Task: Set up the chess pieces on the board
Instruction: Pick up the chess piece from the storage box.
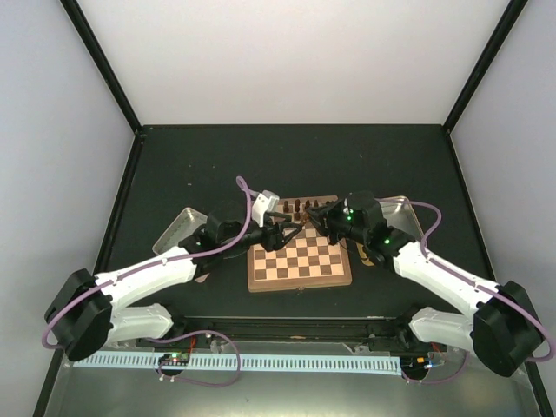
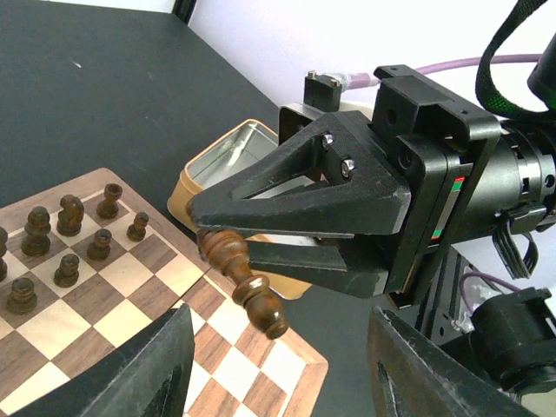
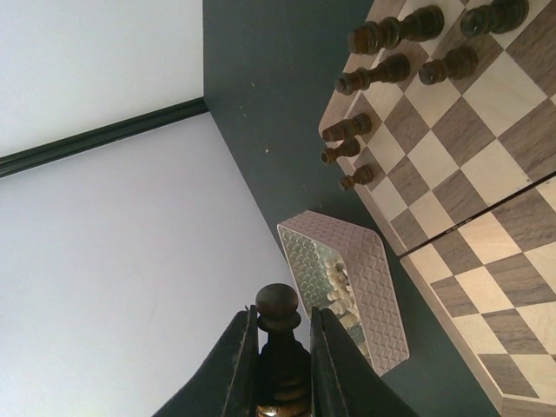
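Observation:
The board (image 1: 300, 258) lies between the two arms, with several dark chess pieces (image 1: 298, 207) standing along its far edge. My right gripper (image 3: 280, 314) is shut on a dark brown chess piece (image 3: 280, 343), whose round head pokes out past the fingertips. In the left wrist view that held piece (image 2: 248, 282) hangs slanted above the board's corner (image 2: 295, 365), from the right gripper (image 2: 213, 234). My left gripper (image 2: 278, 382) faces it, open, one finger on each side below the piece and touching nothing. From above, the left gripper (image 1: 291, 228) and right gripper (image 1: 316, 214) almost meet over the board.
A patterned metal tray (image 3: 347, 291) holding cream pieces lies left of the board (image 1: 178, 228). Another tin tray (image 2: 230, 165) sits by the board's right side (image 1: 407, 213). Dark pieces (image 2: 69, 234) stand in two rows on the board. White walls enclose the black table.

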{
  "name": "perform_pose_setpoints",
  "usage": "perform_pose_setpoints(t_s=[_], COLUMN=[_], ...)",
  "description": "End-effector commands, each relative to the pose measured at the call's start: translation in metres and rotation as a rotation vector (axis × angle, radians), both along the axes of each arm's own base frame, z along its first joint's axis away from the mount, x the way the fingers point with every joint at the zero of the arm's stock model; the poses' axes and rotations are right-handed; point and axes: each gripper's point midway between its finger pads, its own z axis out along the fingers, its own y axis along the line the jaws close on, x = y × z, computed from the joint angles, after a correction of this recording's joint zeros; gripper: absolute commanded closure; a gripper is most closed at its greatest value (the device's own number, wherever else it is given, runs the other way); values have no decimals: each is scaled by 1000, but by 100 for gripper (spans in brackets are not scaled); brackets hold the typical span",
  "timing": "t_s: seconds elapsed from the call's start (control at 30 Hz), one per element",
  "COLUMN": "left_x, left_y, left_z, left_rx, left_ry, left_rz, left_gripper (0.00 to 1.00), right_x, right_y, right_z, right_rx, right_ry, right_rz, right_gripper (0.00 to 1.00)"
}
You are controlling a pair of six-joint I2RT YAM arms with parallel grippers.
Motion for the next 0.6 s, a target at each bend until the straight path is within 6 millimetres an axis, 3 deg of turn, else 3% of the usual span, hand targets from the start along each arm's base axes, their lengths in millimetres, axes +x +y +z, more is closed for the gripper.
perform_pose_setpoints(t_s=[0.0, 0.47, 0.57], left_x=[2, 10, 12], left_y=[-11, -12, -11], left_z=[13, 0, 0], left_rx=[-15, 27, 31], left_ry=[-87, -86, -91], left_rz=[-16, 29, 45], left_gripper=[46, 65, 76], right_x=[4, 1, 0], right_y=[11, 19, 19], right_z=[16, 19, 19], right_rx=[46, 61, 59], right_ry=[-10, -12, -16], right_rz=[-10, 10, 11], right_gripper=[88, 88, 88])
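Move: The dark piece, held by the right hand, has its middle about 3 cm right of the left hand point, 1 cm ahead and 2 cm below. From that hand, the set-up pieces stand some 4 cm ahead, neither left nor right, 17 cm below; the board's middle lies 5 cm back, 1 cm right, 18 cm below. From the right hand, the left fingers are about 4 cm left, 2 cm back and 1 cm higher; the piece's middle is 1 cm left, 1 cm back, 1 cm below. Still pinching the dark piece, the right hand carries it about 1.5 cm left into the gap between the left fingers, then holds steady. The left hand sinks just under 2 cm and edges slightly right towards the piece, nearly halving its opening around the free end; whether a finger touches cannot be seen. ##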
